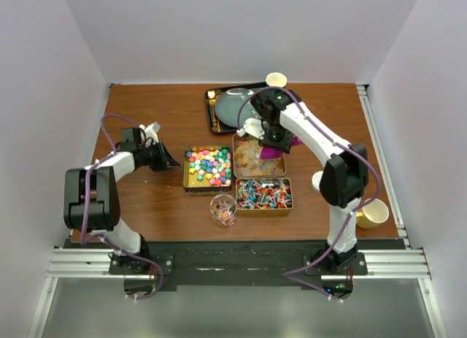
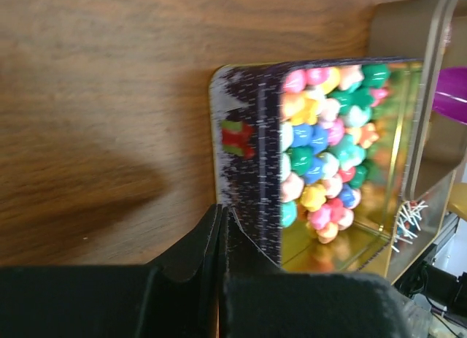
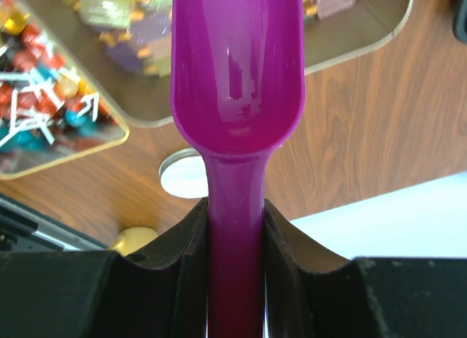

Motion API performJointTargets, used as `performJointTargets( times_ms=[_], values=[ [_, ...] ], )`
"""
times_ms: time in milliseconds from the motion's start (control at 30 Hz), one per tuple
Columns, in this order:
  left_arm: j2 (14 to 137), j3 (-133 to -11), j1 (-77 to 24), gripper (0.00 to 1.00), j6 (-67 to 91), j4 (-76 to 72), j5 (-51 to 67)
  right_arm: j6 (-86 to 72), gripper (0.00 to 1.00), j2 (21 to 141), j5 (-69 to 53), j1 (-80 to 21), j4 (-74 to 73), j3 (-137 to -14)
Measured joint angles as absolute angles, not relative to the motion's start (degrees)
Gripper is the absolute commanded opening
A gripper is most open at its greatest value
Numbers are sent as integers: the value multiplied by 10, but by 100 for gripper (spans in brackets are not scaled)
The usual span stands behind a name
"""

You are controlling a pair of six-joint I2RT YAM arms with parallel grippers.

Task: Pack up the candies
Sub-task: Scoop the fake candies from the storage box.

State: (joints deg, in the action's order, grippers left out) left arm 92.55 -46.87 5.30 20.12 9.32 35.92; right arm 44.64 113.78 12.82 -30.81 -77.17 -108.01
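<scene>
The candies lie in three gold tins: multicoloured stars, pale gummies, and wrapped pieces. A few candies sit in a clear glass cup. My right gripper is shut on the handle of a purple scoop. The scoop's bowl looks empty and hangs over the right edge of the gummy tin. My left gripper is shut on nothing, its tips at the left wall of the multicoloured tin.
A black tray with a grey dish stands at the back. A small cream cup sits behind it. A yellow mug and a white round lid are at the right. White walls close three sides.
</scene>
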Motion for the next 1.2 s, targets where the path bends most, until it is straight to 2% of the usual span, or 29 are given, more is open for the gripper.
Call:
performJointTargets(
  times_ms=[233, 533, 1200],
  values=[
    [982, -471, 53, 4, 199, 102, 347, 445, 0, 1210, 150, -304, -772, -1133],
    [1046, -528, 54, 4, 199, 108, 388, 446, 0, 1253, 155, -296, -776, -1196],
    [1087, -556, 56, 4, 204, 104, 438, 485, 0, 1242, 189, -324, -764, -1106]
  ],
)
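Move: The right hand, holding the purple scoop with its bowl to the left, is above the right part of the popsicle-candy tin, whose middle is some 3 cm ahead, 5 cm left and 12 cm below. The lollipop tin lies about 10 cm back and 4 cm left, the bead-candy tin some 23 cm left and 1 cm back. For the left hand, the bead-candy tin's middle is level ahead, about 10 cm right and 3 cm down; the glass jar stands roughly 12 cm back and 15 cm right. Keeping its grip on the scoop handle, the right hand sinks about 5 cm in all towards the popsicle candies, first reaching some 4 cm forward as it goes down, then drawing back about half of that while it sinks further and rolls about 10 degrees so the bowl side dips into the tin. The left hand, fingers still shut, drops about 3.5 cm beside the bead-candy tin, then eases forward and slightly right until its fingertips come up against the tin's left wall, and stays there. ##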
